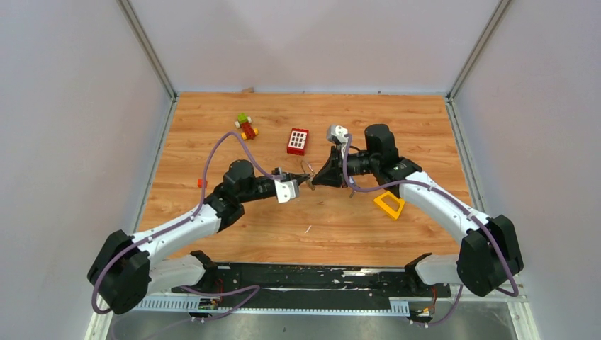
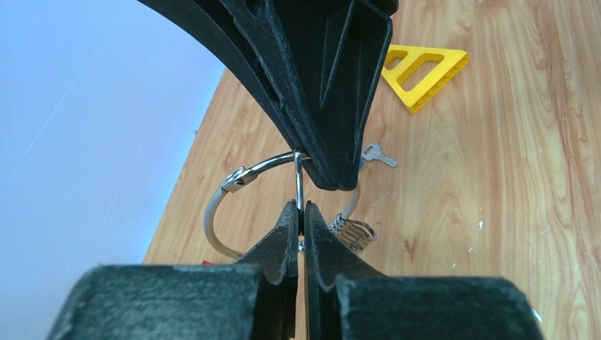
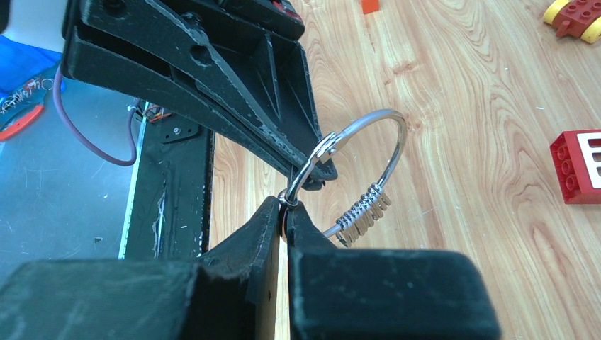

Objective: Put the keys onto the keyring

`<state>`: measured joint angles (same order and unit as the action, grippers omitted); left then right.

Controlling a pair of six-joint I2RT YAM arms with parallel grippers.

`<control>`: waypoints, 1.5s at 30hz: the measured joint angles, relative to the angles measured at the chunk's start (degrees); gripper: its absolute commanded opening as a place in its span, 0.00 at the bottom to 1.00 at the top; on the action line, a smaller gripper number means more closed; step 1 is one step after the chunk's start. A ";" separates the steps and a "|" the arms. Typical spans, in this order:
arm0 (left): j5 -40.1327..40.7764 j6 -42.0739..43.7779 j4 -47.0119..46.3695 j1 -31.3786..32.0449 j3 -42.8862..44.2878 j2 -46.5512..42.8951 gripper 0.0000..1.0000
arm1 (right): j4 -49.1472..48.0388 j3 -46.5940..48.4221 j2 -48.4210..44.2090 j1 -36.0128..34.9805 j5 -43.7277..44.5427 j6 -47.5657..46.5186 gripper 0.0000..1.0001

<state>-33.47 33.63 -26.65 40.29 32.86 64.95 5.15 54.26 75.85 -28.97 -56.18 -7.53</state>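
Both grippers meet above the table's middle at the keyring (image 1: pixel 307 170). The silver keyring (image 3: pixel 395 134) is pinched near its clasp by my right gripper (image 3: pixel 285 205), which is shut on the wire. Several keys (image 3: pixel 363 209) hang stacked on the ring's lower arc. My left gripper (image 2: pixel 300 207) is shut on a thin silver strip that reaches up to the ring (image 2: pixel 220 205). The strip looks like a key seen edge-on. Another silver key (image 2: pixel 379 155) lies loose on the wood beyond the right gripper (image 2: pixel 333 177).
A yellow triangular block (image 1: pixel 389 204) lies under the right forearm. A red brick (image 1: pixel 298 141) and a small toy of stacked bricks (image 1: pixel 246 127) sit further back. A tiny red piece (image 1: pixel 201 183) lies left of the left arm.
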 measured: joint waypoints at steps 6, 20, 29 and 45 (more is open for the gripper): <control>0.42 2.36 9.09 0.13 2.25 -3.78 0.00 | 0.24 0.00 0.02 -0.02 0.39 -0.02 0.00; 1.01 1.60 22.73 -0.09 6.71 -5.77 0.00 | 1.46 0.00 1.53 -0.42 1.14 0.00 0.00; 5.11 -8.59 31.08 -0.24 16.72 2.80 0.00 | 1.44 -0.07 1.42 -0.98 10.97 -0.28 0.04; 0.83 -13.90 49.66 -0.02 26.88 6.64 0.00 | 2.10 -1.70 -7.93 -0.83 9.03 -11.82 0.49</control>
<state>-32.64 19.73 23.00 40.27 59.75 71.59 7.25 52.56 67.92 -29.80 -47.16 -19.35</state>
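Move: Both hands already grip the same assembly. The keyring's middle lies about 2 cm ahead and 2 cm to the right of the left hand, and about 3 cm ahead and 1 cm to the left of the right hand, roughly level. From the right hand, the blue-tagged key lies about 3 cm ahead, 11 cm right, and the red block 19 cm ahead, 6 cm left. The yellow triangle is 2 cm back, 22 cm right; all three are some 20 cm below. The right fingers, still pinching the keyring at first, sink and swing forward with it about 3 cm, then open halfway, let go, rise some 4 cm and draw back, easing right. The left hand keeps its pinch on the slim metal link, draws back and left about 2 cm, swings forward and back again, rolling some 35 degrees and tipping its fingers slightly down. ##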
